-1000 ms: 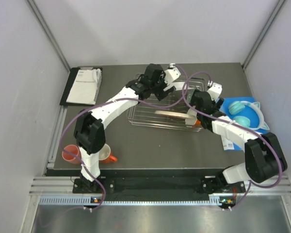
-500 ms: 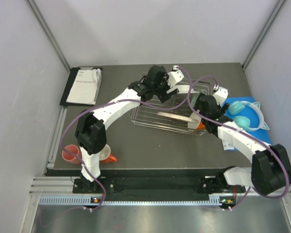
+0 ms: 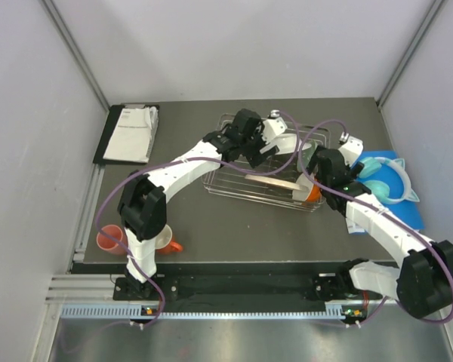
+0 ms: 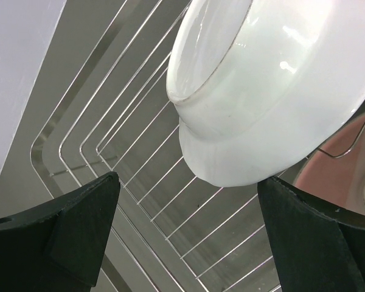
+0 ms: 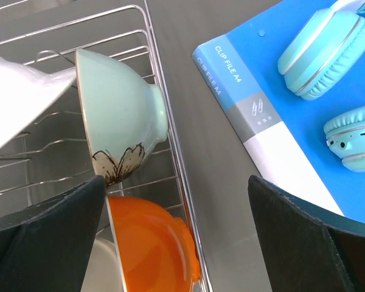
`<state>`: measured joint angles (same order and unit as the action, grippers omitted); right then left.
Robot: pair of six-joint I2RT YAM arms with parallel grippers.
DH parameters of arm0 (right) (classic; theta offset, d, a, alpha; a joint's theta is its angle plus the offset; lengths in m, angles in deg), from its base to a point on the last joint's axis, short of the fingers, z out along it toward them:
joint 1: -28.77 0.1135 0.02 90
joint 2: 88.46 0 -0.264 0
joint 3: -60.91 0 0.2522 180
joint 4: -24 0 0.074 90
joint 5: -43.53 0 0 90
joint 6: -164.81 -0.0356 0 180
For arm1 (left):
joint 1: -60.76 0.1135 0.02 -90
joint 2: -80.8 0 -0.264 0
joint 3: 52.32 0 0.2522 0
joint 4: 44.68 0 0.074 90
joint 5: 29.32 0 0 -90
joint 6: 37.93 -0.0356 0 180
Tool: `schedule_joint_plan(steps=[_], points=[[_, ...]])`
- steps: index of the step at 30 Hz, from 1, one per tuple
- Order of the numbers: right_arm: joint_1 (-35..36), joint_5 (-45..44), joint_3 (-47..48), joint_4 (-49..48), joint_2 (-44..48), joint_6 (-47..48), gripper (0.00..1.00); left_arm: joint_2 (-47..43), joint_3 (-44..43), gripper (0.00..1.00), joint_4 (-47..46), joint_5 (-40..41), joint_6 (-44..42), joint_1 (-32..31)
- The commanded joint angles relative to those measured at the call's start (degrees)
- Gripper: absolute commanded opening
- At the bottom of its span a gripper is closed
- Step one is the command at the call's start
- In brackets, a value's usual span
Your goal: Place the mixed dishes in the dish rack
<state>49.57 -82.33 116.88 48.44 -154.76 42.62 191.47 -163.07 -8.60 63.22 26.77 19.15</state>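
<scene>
The dish rack point(image 3: 234, 175) stands at the table's middle back. In it a white bowl point(image 4: 274, 91) stands on edge, and beside it a mint green bowl point(image 5: 118, 115) with a flower motif. Below that is an orange dish point(image 5: 149, 243), and a pink-and-cream plate point(image 3: 272, 179) leans across the wires. My left gripper point(image 4: 191, 237) hangs open over the rack's wires point(image 4: 140, 152), just short of the white bowl. Open and holding nothing, my right gripper point(image 5: 179, 237) straddles the rack's right rim point(image 5: 170, 140). A salmon pink cup point(image 3: 109, 240) and an orange mug point(image 3: 166, 240) stand by the left arm's base.
A blue clip file point(image 5: 274, 103) with teal headphones point(image 5: 319, 48) on it lies right of the rack. A black tray with white papers point(image 3: 128, 134) sits at the back left. Grey walls close in on both sides.
The right arm has drawn back to the right, its gripper now at the rack's right rim. The left gripper has shifted slightly right over the rack. Both stay open.
</scene>
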Motion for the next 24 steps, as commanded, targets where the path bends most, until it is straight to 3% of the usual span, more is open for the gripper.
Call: schedule_joint_plan(steps=[1,11,24], points=[[-0.93,1.66,2.79,-0.83,3.01,-0.78,1.00,-1.34,-0.39,0.99,-2.73,1.67,0.43,-0.23],[-0.93,7.20,1.55,-3.73,25.85,0.28,1.00,-2.48,2.15,0.99,-0.53,0.27,1.48,-2.60],[-0.93,10.19,5.60,-0.83,19.55,11.00,1.00,-0.99,-1.27,0.99,-1.41,1.24,0.25,-3.04]])
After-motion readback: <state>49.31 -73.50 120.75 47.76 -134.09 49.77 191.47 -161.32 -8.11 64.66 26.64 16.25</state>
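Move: The mint bowl stands about 4 cm ahead of the right hand, 7 cm to its left and 5 cm below. The orange bowl is some 6 cm back and 5 cm left of that hand, the headphones roughly 4 cm back and 16 cm right. For the left hand, the white plate lies about 2 cm ahead, 6 cm right and 4 cm lower; the pink plate is around 8 cm back and 4 cm right. Up and slightly back, quickly, the right hand leaves the mint and orange bowls, climbing about 16 cm, then easing a little forward and down; it tilts up some 25 degrees and stays wide open. The left hand, also open, shifts 2 cm back with a little right and down beside the white plate, one fingertip seeming to stay against its edge. ##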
